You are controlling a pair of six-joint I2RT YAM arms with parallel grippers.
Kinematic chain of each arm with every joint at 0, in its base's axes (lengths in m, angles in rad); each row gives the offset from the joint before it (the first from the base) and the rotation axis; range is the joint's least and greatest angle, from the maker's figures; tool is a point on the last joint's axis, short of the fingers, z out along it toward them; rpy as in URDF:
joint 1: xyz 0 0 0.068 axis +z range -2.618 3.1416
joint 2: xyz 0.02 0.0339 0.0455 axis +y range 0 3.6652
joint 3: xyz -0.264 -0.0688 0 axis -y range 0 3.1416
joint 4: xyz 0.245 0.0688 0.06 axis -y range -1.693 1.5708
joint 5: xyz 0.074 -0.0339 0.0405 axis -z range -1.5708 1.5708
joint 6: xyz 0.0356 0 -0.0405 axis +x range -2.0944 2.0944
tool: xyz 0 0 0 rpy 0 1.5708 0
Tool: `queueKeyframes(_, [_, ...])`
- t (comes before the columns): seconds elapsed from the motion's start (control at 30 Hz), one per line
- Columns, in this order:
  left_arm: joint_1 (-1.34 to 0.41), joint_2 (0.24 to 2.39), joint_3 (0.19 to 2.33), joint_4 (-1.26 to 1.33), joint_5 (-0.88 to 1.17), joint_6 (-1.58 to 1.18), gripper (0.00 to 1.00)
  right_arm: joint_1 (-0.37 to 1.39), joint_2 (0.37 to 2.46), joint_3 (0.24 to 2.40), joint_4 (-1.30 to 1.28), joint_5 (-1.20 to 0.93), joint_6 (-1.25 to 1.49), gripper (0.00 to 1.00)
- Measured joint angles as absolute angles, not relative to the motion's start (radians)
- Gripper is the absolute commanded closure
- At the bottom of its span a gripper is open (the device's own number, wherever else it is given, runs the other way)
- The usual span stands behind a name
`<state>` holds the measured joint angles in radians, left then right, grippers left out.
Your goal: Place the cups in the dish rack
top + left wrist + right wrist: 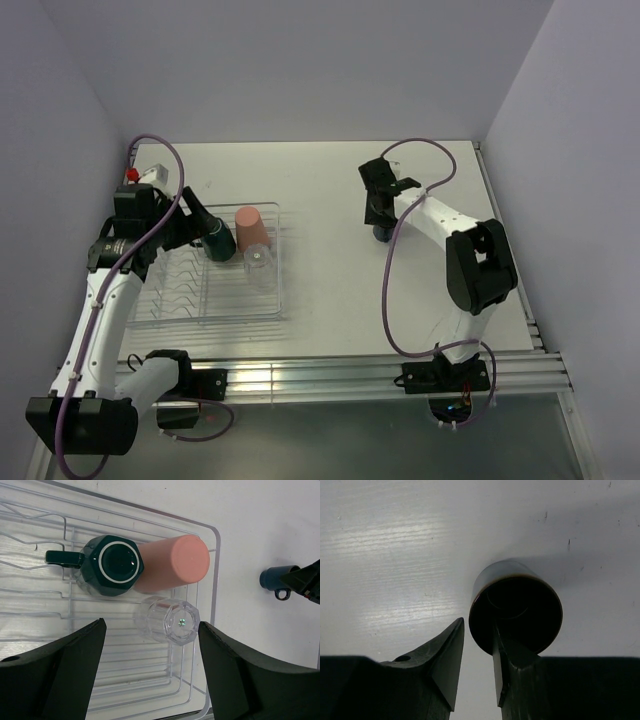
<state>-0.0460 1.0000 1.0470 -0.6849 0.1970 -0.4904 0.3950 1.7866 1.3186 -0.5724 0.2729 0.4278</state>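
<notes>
The dish rack lies at the left of the table. Three cups are in its far right corner: a dark teal mug bottom up, a salmon-pink tumbler, and a clear glass. My left gripper hangs open above the rack, holding nothing, the glass just beyond its fingertips. The navy mug stands upright on the table. My right gripper straddles its near wall, one finger inside and one outside, with a gap still showing.
The rack's left half and near rows hold only ribs and wire prongs. Pale walls close in the table at the back and both sides. A metal rail runs along the near edge by the arm bases.
</notes>
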Motion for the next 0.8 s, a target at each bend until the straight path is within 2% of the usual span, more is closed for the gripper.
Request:
queueKeyframes(0.17, [-0.046, 1.000, 1.027, -0.671, 0.212, -0.490, 0.19, 0.395, 1.789, 1.319, -0.572, 0.277, 0.424, 0.69])
queueKeyframes(0.37, [-0.047, 1.000, 1.005, -0.661, 0.219, -0.490, 0.19, 0.395, 1.792, 1.319, -0.570, 0.281, 0.421, 0.90])
queueKeyframes(0.4, [-0.047, 1.000, 1.002, -0.659, 0.223, -0.490, 0.19, 0.395, 1.792, 1.319, -0.570, 0.282, 0.420, 0.99])
queueKeyframes(0.8, [-0.047, 0.987, 0.987, -0.615, 0.354, -0.492, 0.15, 0.393, 1.720, 1.292, -0.599, 0.267, 0.430, 1.00])
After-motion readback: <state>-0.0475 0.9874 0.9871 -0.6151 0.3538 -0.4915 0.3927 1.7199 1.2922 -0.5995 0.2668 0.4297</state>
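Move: The blue mug's middle lies about 3 cm right of the right gripper, 1 cm ahead and 4 cm below, its left wall already between the half-open fingers; the table around it is clear. From the empty left gripper, this mug is some 48 cm right, 11 cm ahead and 19 cm lower. Some 17 cm below the left gripper in the rack stand the green mug 7 cm ahead and 1 cm right, the pink cup 9 cm ahead and 11 cm right, and the clear cup 1 cm ahead and 11 cm right. Close the right gripper almost shut to pinch the blue mug's left wall, one finger inside and one outside, holding the hand nearly still; then start up and back, about 1.5 cm up. Dip the left gripper about 1 cm, then lift it again as it drifts some 2.5 cm right towards the mug, fingers staying open, wrist turning slightly clockwise. ##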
